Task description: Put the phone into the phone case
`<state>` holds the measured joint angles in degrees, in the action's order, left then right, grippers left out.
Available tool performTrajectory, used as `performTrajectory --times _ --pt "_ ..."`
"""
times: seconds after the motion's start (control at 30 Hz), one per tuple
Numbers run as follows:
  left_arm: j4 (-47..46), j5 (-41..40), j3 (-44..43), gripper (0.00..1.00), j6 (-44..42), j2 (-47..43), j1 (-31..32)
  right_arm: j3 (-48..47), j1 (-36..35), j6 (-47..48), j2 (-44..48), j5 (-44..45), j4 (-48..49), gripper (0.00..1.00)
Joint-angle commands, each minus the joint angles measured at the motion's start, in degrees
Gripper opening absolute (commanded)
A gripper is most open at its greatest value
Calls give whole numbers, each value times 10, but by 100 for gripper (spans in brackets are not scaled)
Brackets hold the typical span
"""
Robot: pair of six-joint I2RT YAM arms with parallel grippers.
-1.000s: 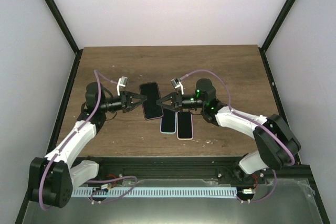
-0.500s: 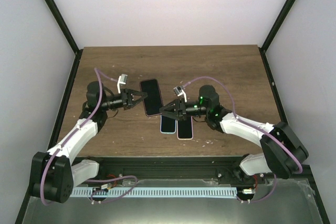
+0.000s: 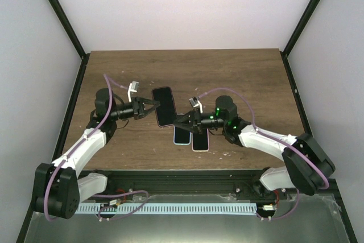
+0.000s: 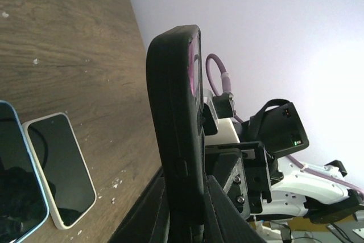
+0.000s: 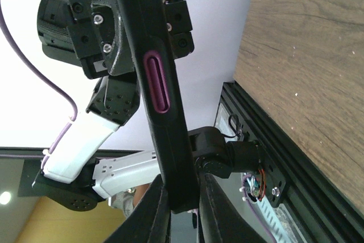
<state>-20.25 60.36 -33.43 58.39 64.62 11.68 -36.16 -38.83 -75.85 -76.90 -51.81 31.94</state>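
Observation:
A black phone case point(image 3: 164, 105) with a pink lining hangs above the table, gripped from both sides. My left gripper point(image 3: 151, 107) is shut on its left edge, and the case point(image 4: 176, 112) is held flat between those jaws point(image 4: 187, 220). My right gripper point(image 3: 178, 121) is shut on the case's near right corner; in the right wrist view the case edge point(image 5: 153, 55) with its magenta button runs up from the gripper point(image 5: 182, 209). Whether a phone sits inside I cannot tell. A blue-rimmed phone point(image 3: 182, 136) and a white-rimmed phone point(image 3: 200, 139) lie flat, side by side, under the right gripper.
The brown wooden table point(image 3: 244, 78) has black frame posts at its back corners and a black rail point(image 3: 187, 177) along the near edge. The two flat phones point(image 4: 60, 169) lie just before that rail.
My right gripper left the case's right edge, dropped toward the near corner, opened briefly and shut again there. The left gripper kept its hold and the case barely shifted.

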Motion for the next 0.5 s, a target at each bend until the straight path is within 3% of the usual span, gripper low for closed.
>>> performTrajectory --times 0.0,0.13,0.27,0.47 --pt "-21 10 -8 0 -44 -3 2 2 -4 -39 24 22 40 11" --pt "-46 34 -9 0 -8 -13 2 -23 -3 47 43 52 -48 40" --pt "-30 55 -11 0 -5 -27 2 -66 2 133 44 74 -131 60" --pt "-25 74 1 0 -4 -47 2 -146 8 205 7 79 -206 67"
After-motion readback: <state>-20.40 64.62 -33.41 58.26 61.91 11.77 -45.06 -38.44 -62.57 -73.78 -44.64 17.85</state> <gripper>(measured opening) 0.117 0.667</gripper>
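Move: My right hand pinches the near right corner of the black case with the phone in it; its middle lies about 4 cm ahead, 4 cm to the left and some 3 cm above. On the table about 15 cm below, the blue-edged phone lies roughly 3 cm ahead and 3 cm right, the white-edged phone about level and 11 cm right. My left hand pinches the left edge, the cased phone's middle about 4 cm to its right and 1 cm back. I open my right fingers to about two thirds, freeing the near right corner of the black case, then carry them up and forward, about 3.5 cm up and nearly 3 cm out, along its right edge towards the middle of that side, rolling the forward side of the hand up some 10 degrees. My left hand keeps its pinch and draws the phone about 2 cm back and 1.5 cm up. ##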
